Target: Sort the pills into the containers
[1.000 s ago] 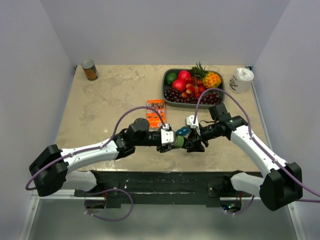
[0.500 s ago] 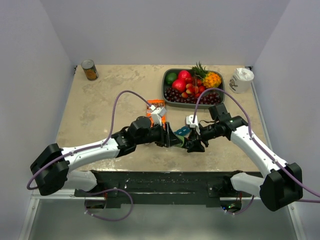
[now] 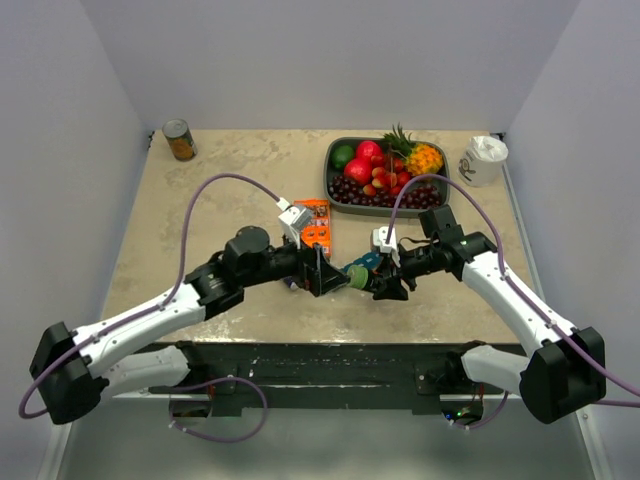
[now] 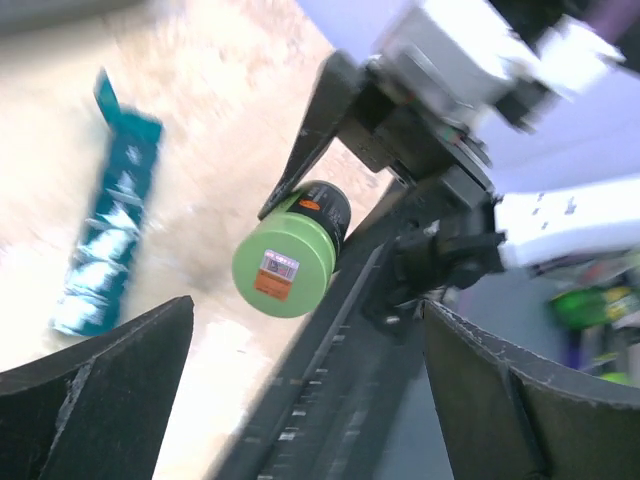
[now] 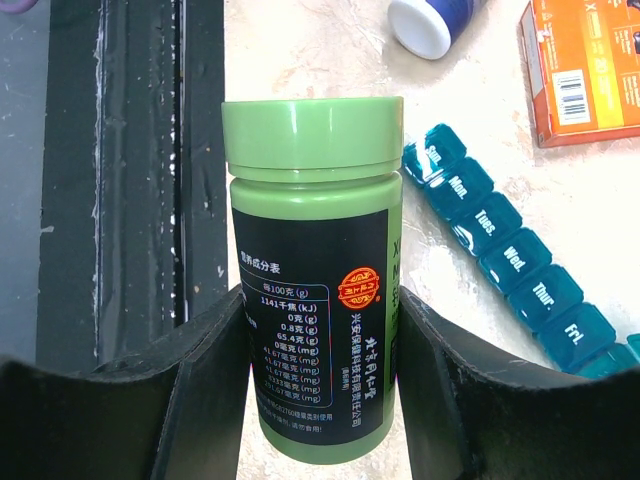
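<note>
My right gripper (image 5: pixel 315 370) is shut on a green pill bottle (image 5: pixel 315 290) with a black label, and the bottle's green lid is on. In the top view the bottle (image 3: pixel 357 278) hangs well above the table near its front edge. My left gripper (image 3: pixel 325 272) stands open a little to the left of the bottle's lid and holds nothing. In the left wrist view, the lid end of the bottle (image 4: pixel 290 262) faces my open left gripper (image 4: pixel 310 400). The containers (image 5: pixel 510 250), a teal strip with day-labelled lids, the end one open, lie on the table beside the bottle. No loose pills are in view.
An orange box (image 3: pixel 313 225) lies just behind my left gripper. A blue bottle with a white cap (image 5: pixel 430 22) lies on its side near it. The grey fruit tray (image 3: pixel 329 172), a white cup (image 3: pixel 484 160) and a can (image 3: pixel 180 140) stand at the back.
My left gripper has let go of the bottle's lid end, opened wide and drawn back to the left. The right gripper and the bottle have stayed in place.
</note>
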Robot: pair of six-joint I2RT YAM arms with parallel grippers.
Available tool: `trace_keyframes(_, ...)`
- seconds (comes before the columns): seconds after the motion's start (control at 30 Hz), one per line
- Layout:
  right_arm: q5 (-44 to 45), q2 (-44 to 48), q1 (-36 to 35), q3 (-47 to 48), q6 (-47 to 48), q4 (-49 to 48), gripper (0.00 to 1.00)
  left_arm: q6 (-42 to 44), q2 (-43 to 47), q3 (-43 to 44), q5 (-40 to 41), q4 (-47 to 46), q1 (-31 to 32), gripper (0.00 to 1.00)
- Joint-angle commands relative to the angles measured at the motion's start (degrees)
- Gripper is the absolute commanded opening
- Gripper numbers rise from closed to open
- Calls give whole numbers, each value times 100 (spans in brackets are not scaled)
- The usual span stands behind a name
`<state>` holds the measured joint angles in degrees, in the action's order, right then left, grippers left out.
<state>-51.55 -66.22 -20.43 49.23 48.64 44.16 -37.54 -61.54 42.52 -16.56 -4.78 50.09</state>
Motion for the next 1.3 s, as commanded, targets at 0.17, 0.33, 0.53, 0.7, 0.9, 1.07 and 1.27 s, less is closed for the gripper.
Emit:
trace_keyframes(0.17,-312,127,30,148,233,57,0,4894,1873,-1621,-612,-1409,-25,100)
trace_keyframes(0.33,-391,118,30,139,348,154,0,6133,981,-1135,-927,-1589,-34,100)
trace_keyframes(0.53,-426,135,30,139,400,207,0,6785,-216,-500,-1587,-1570,27,99)
trace_keyframes(0.7,-435,144,30,139,418,207,0,6918,-771,-131,-2017,-1430,36,95)
trace_keyframes(0.9,-435,126,30,148,409,207,0,6760,-1035,10,-2378,-1473,115,87)
trace_keyframes(1.07,-444,109,39,157,409,207,0,6602,-1237,72,-2379,-1526,195,75)
trace_keyframes(1.27,-417,126,30,148,418,216,0,6374,-1378,186,-2169,-1509,212,29)
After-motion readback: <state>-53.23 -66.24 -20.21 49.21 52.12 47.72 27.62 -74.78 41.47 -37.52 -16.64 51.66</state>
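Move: The green cap of the bottle held in the right fingers lies about 4 cm right of the open left hand and 5 cm below it. From the left hand and some 20 cm below, the blue pill organizer is about 9 cm ahead and 6 right, and the white pill bottle about 6 ahead and 10 left. From the right hand, the cap sits roughly 5 cm left and 3 up, level fore and aft. Left hand backs some 4 cm left while rolling about 65 degrees, then returns right and down, pinching the cap. ##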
